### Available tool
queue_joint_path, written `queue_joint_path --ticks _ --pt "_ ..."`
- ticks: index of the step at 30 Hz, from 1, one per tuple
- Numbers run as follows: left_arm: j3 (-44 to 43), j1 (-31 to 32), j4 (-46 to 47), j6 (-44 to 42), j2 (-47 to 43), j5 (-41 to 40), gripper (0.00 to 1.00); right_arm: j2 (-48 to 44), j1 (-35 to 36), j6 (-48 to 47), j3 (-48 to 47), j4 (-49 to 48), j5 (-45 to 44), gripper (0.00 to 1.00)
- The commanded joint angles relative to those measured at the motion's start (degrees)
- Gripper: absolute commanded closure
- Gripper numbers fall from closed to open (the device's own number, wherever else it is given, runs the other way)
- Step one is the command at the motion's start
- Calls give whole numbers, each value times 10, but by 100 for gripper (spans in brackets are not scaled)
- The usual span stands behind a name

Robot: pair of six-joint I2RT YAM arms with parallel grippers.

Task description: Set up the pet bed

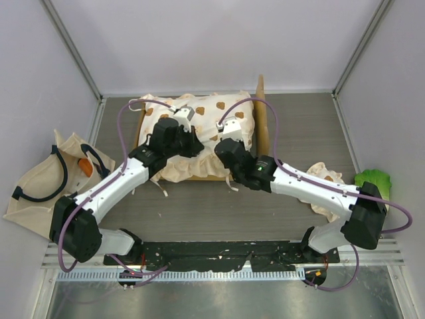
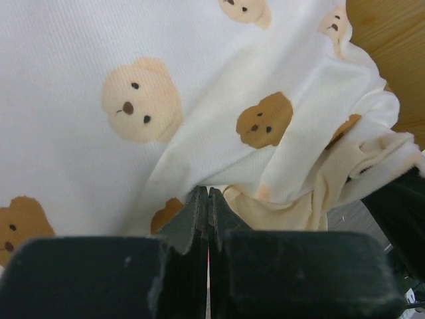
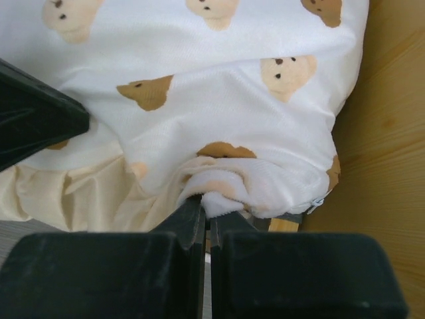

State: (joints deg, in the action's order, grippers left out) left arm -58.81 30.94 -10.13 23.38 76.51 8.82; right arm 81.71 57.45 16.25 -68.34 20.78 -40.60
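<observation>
The pet bed [image 1: 260,113] stands at the back middle of the table, its light-wood headboard on the right. A cream bear-print cushion [image 1: 212,109] lies rumpled in it, spilling over the near edge. My left gripper [image 2: 208,193] is shut, its tips against a fold of the cushion [image 2: 199,80]; no cloth shows between them. My right gripper [image 3: 207,207] is shut on a bunched corner of the cushion [image 3: 232,189], close to the wooden frame [image 3: 392,166].
A beige tote bag [image 1: 40,183] with black handles lies at the left wall, something orange [image 1: 84,166] in its mouth. A green lettuce toy [image 1: 373,181] sits at the right wall, beside a loose cream cloth [image 1: 325,174]. Both arms cross the table's middle.
</observation>
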Motion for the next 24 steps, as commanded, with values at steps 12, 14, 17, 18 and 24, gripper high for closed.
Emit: queue_joint_path --ticks 12,14,17,18,24 --pt "12 -4 2 -2 -50 28 52 -60 -9 47 33 57 45 52" --pt "12 -4 -1 -3 -64 24 40 -93 -8 47 20 87 51 44" --pt "16 -4 -1 5 -93 9 6 -143 -8 64 18 116 95 41" --pt "21 -4 1 7 -101 5 0 -153 -8 72 28 121 107 40" --pt "28 -4 -3 13 -137 16 0 -234 -7 151 97 141 184 43"
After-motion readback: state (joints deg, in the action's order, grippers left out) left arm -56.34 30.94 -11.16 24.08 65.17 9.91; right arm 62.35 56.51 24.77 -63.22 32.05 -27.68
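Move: Both hands are shut on the cushion's front edge. The bed frame's front right corner lies about 9 cm right of the right hand, 4 cm back and 10 below, with the headboard's middle some 12 cm right and 6 ahead; the cushion's middle is about 9 cm ahead, 10 left. From the left hand, that corner is roughly 19 cm right, 6 back and 8 below, and the cushion's middle some 8 cm ahead. Still pinching the cushion's ruffled front edge, the right hand lowers it about 8 cm beside the headboard, easing right and back, then opens and lets go, rising about 11 cm and drawing back while its left side rolls up some 20 degrees. The left hand, shut on the front edge, creeps back a centimetre, opens wide and lifts off about 5 cm, still backing. ##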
